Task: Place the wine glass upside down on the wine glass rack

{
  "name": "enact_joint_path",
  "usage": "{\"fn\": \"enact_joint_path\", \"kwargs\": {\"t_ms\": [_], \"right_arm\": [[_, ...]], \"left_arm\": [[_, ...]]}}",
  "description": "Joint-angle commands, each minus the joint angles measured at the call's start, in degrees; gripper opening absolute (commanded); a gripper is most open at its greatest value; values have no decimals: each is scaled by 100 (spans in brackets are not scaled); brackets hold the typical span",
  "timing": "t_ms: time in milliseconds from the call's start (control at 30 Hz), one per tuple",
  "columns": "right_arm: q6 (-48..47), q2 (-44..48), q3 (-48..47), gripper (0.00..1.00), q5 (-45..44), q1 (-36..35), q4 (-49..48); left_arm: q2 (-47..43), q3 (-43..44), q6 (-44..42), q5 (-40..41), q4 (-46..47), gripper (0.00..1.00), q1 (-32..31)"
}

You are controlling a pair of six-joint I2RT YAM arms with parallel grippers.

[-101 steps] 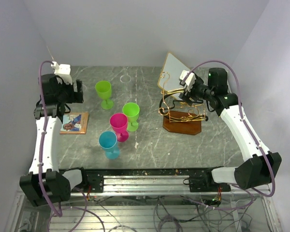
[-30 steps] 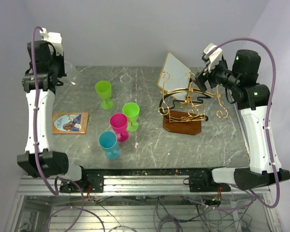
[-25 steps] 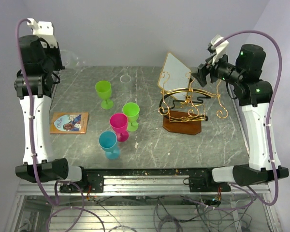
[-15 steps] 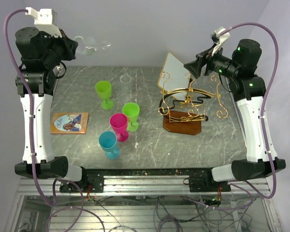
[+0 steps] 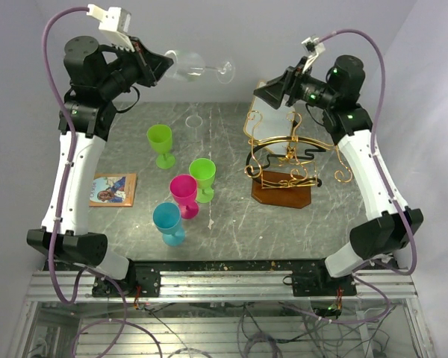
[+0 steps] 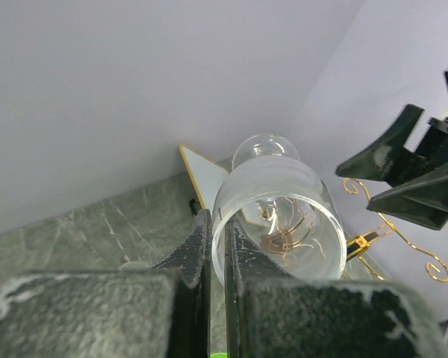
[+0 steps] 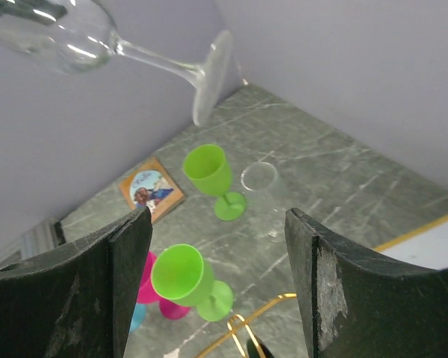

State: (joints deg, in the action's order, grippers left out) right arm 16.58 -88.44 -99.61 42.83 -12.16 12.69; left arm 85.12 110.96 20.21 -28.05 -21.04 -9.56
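Observation:
A clear wine glass (image 5: 185, 66) hangs on its side high above the back of the table, its foot (image 5: 225, 71) pointing right. My left gripper (image 5: 166, 63) is shut on the glass, its fingers pinching the wall at the rim (image 6: 218, 246). My right gripper (image 5: 258, 89) is open and empty, a short way right of the foot and facing it. In the right wrist view the glass (image 7: 97, 45) crosses the top left, above my right gripper (image 7: 218, 276). The gold wire wine glass rack (image 5: 284, 160) stands on its brown base at the right, below the right gripper.
Two green glasses (image 5: 160, 142) (image 5: 202, 175), a pink one (image 5: 184, 192) and a blue one (image 5: 167, 220) stand left of centre. Another clear glass (image 5: 195, 120) stands at the back. A picture coaster (image 5: 113, 189) lies at the left. A white diamond panel (image 5: 272, 104) leans behind the rack.
My left arm has lifted the wine glass from the far left corner and swung it rightward, high and horizontal. My right arm has risen and turned left toward the glass's foot.

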Motion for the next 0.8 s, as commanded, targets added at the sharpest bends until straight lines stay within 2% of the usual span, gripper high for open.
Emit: {"fn": "enact_joint_path", "kwargs": {"t_ms": [0, 233, 533, 767], "right_arm": [[568, -252, -35, 72, 105, -310, -627], [552, -565, -259, 69, -364, -638, -482], [771, -650, -283, 41, -321, -638, -616], [815, -631, -246, 25, -324, -638, -658]], "left_arm": [[25, -83, 293, -413, 651, 7, -226], [47, -151, 288, -440, 632, 7, -452], [-33, -299, 233, -471, 617, 7, -580], [-95, -373, 194, -464, 618, 7, -609]]}}
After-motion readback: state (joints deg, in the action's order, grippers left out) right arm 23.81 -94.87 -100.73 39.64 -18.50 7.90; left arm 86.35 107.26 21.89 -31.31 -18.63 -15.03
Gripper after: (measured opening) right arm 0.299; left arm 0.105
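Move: The left hand holds the wine glass by its rim, foot reaching out to the right; the right gripper it is bringing the glass to lies about 27 cm to its right, 3 cm ahead and 7 cm lower. From the right hand the wine glass's foot is some 11 cm left, 6 cm ahead and 3 cm up. The rack stands about 30 cm below it, 5 cm back and 6 cm right, and the near green goblet 20 cm left, 6 cm back, 36 cm down. The left hand keeps its pinch on the wine glass's rim and carries it about 5 cm to the right and some 2.5 cm down, swinging roughly 10 degrees clockwise, so that the foot comes towards the right gripper. Meanwhile the right hand slides about 5 cm left and a couple of centimetres down to meet the foot, tipping slightly down, then all but stops there while its wide-open fingers close by more than half around the foot end; whether they already grip it can't be made out. ##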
